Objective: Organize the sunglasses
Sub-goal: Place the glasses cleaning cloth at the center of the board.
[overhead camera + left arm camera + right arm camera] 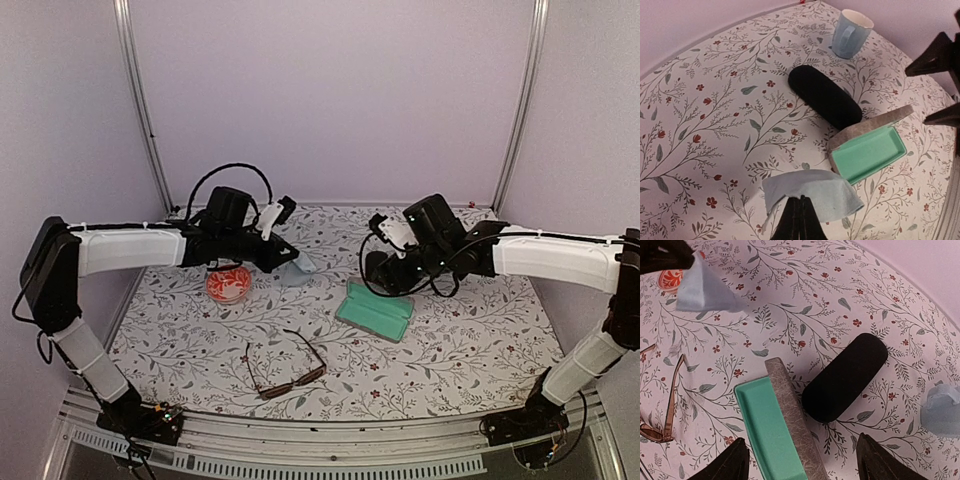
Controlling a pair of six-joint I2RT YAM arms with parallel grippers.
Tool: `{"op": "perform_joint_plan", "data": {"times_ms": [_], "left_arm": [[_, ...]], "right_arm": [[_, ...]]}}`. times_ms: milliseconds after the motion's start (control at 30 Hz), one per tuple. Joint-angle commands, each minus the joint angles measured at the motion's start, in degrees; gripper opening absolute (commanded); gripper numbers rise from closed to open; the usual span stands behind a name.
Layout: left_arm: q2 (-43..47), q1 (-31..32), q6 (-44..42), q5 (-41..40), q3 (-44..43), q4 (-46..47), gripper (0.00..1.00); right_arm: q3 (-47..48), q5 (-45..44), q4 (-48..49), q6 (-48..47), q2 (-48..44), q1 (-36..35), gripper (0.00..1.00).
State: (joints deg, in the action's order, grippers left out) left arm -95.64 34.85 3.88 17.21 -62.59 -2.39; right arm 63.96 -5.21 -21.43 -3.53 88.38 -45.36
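Observation:
The brown-framed sunglasses (285, 365) lie unfolded near the table's front, and show at the left edge of the right wrist view (660, 405). A red-and-white patterned bowl rests under the left arm. My left gripper (292, 262) is shut on a light blue cloth (812, 192), held above the table beside the patterned bowl (672, 277). My right gripper (805, 462) stands open above the open grey case with its green lining (767, 425) and the shut black oval case (845, 377). Nothing is between its fingers.
The green-lined case (375, 310) lies at centre right with its grey lid (872, 125) raised toward the black case (825, 97). A pale blue mug (851, 32) stands at the back. Lilac walls close the table on three sides.

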Motion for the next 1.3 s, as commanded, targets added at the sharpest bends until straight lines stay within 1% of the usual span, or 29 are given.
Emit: {"op": "perform_joint_plan", "data": {"times_ms": [0,133,233,367,500,567,667,867,933,1100,1267], "left_arm": [[3.8,4.3,-2.0,7.3,-0.3,-1.4,0.0],[4.7,9.8,-0.6,10.1,-1.9,-1.6,0.0],[4.0,15.6,1.1,11.3,-3.3,-1.1,0.0],[0.2,23.1,3.1,11.6,-6.0,0.8,0.0],[-5.5,28.4,4.4,16.7,-8.2,4.6,0.0],[-7.3,28.9,4.9,17.0,-6.8,6.0,0.0],[-9.9,27.5,4.5,15.6,-3.3,7.3,0.0],[-13.7,23.4,3.0,14.7,0.9,4.1,0.0],[-13.8,22.7,1.9,13.3,1.3,1.9,0.0],[-11.8,22.0,0.7,11.2,1.8,-0.7,0.05],[-10.3,21.9,0.5,10.9,1.9,-1.8,0.05]], "right_arm": [[-2.2,3.8,2.7,5.3,-4.3,4.4,0.75],[-4.0,5.9,3.4,9.2,-7.4,9.0,0.74],[-5.6,5.4,3.3,11.7,-9.6,11.8,0.74],[-8.0,5.8,3.3,14.3,-12.6,15.8,0.74],[-10.0,6.1,3.1,16.0,-14.0,18.5,0.74],[-10.6,6.3,2.6,16.5,-14.3,18.6,0.74],[-12.2,7.4,2.5,16.8,-14.9,18.6,0.74],[-15.6,10.9,1.9,18.1,-15.9,17.6,0.73],[-16.9,11.2,1.6,19.3,-16.2,16.4,0.73],[-20.1,11.6,0.7,22.4,-16.6,12.1,0.73],[-23.1,14.5,2.1,26.7,-17.4,7.3,0.69]]}}
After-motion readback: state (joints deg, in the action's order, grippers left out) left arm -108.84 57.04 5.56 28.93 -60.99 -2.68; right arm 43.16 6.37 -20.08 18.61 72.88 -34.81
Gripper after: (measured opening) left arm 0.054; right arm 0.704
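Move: The left hand already holds the cleaning cloth. The bare spot for it lies about 21 cm back, 17 cm to the right and 15 cm below. The open green case is some 7 cm back and 20 cm right; the black case 8 cm ahead and 21 cm right; the brown sunglasses 19 cm back and 4 cm left, all about 14 cm below. From the right hand the spot is roughly 16 cm back, 3 cm left and 15 cm below. Left hand swings the cloth about 20 cm back and rightward, then lowers it; the right hand retreats rightward. ##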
